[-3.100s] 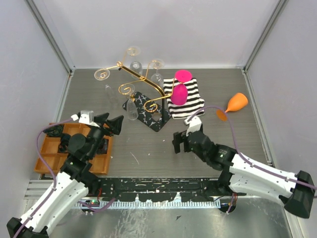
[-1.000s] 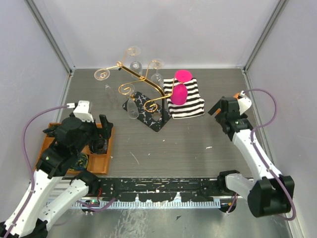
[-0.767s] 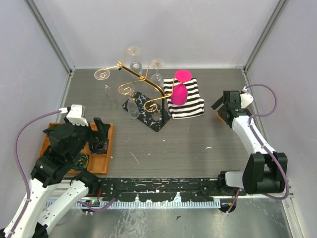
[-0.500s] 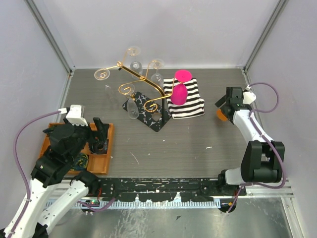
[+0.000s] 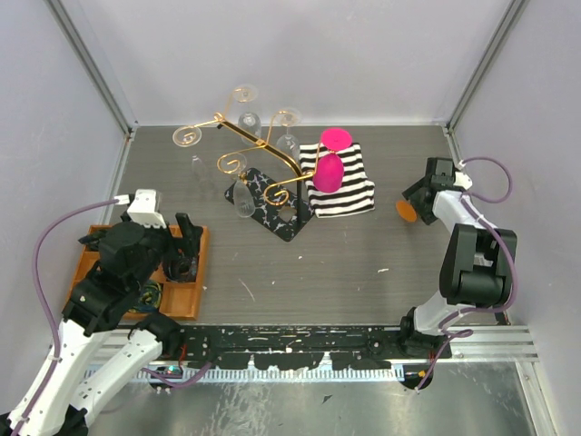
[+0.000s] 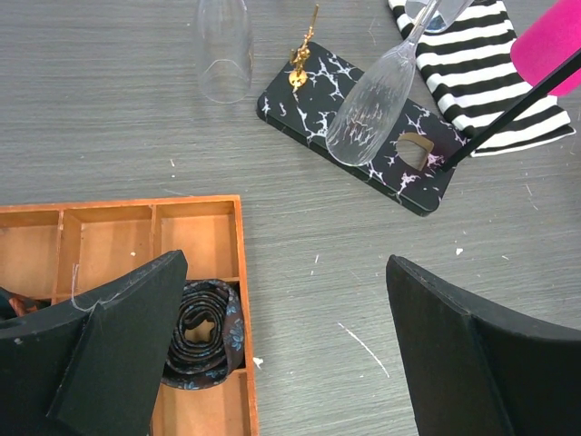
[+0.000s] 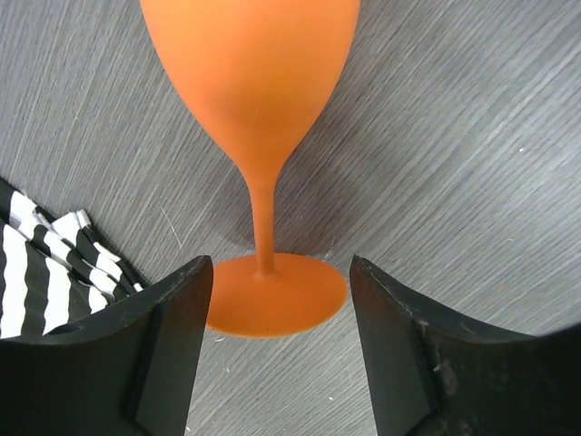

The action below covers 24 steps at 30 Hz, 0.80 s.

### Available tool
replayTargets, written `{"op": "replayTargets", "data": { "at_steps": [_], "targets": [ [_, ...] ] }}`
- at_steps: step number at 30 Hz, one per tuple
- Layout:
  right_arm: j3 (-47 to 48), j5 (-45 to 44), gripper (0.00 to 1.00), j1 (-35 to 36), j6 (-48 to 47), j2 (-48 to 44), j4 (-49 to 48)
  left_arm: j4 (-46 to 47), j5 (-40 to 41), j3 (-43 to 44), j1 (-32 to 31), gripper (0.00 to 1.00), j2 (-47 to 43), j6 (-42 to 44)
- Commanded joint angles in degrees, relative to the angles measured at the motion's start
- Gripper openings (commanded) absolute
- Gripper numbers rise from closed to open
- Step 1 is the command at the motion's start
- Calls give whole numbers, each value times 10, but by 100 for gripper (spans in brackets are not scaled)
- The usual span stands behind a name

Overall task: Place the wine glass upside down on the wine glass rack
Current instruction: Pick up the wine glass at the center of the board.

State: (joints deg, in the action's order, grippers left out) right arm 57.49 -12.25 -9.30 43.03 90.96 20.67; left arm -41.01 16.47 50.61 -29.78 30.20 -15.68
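Observation:
The orange wine glass (image 7: pixel 254 73) lies on its side on the grey table at the far right, bowl away from me; only its foot (image 5: pixel 406 209) shows in the top view. My right gripper (image 7: pixel 280 272) (image 5: pixel 419 195) is low over it and open, one finger on each side of the round foot, the left finger at its rim. The wine glass rack (image 5: pixel 254 150), gold scrolled wire on a black marbled base (image 6: pixel 363 145), stands at the back centre with clear glasses (image 5: pixel 241 200) hanging upside down. My left gripper (image 6: pixel 286 272) (image 5: pixel 186 241) hangs wide open and empty.
A striped cloth (image 5: pixel 354 186) (image 7: pixel 36 263) lies right of the rack with a pink glass (image 5: pixel 329 171) hanging above it. An orange wooden tray (image 5: pixel 91 291) (image 6: pixel 136 236) holding a rolled tie (image 6: pixel 201 331) sits at the near left. A clear glass (image 6: pixel 224 50) hangs from the left arm of the rack.
My right arm swung out to the far right and came down over the orange glass, its jaws narrowing around the foot. The left arm drew back over the tray.

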Motion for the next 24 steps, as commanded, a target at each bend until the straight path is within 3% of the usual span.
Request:
{"op": "replayTargets", "data": {
  "at_steps": [1,11,16,22,24],
  "targets": [
    [18,33,66,-5,0,8,-35,5,9,-7,-1,98,-5,-2],
    [9,46,47,-17,-1,36,-48,6,13,-8,0,98,-1,-2],
    [-2,61,31,-22,-2,35,-60,6,13,-9,0,98,-4,-3],
    [-13,73,1,-25,-6,22,-69,9,15,-13,0,98,-16,-8],
    [-17,68,1,-25,-4,7,-69,9,25,-15,0,98,-23,-12]
  ]
}}
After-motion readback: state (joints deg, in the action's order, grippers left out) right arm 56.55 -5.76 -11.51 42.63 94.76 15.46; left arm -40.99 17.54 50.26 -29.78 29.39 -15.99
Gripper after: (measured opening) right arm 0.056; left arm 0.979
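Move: The orange wine glass lies on its side just under the right hand, its bowl pointing forward and right. The nearest part of its stem is about 1 cm ahead and 2 cm below, while the glass's middle is some 5 cm ahead, 4 cm right and 2 cm below. The striped towel lies about 21 cm left and 6 cm ahead, 4 cm lower. From the left hand, the glass is roughly 21 cm ahead, 63 cm right and 22 cm below. Down about 2 cm and forward about 1, the right hand settles over the thin stem of the orange glass, just on the bowl side of its foot, the wrist rolling only some 5 degrees. The sinking is mostly done early; the fingers, a good two-thirds open at first, close nearly shut and pinch the stem between both pads. ##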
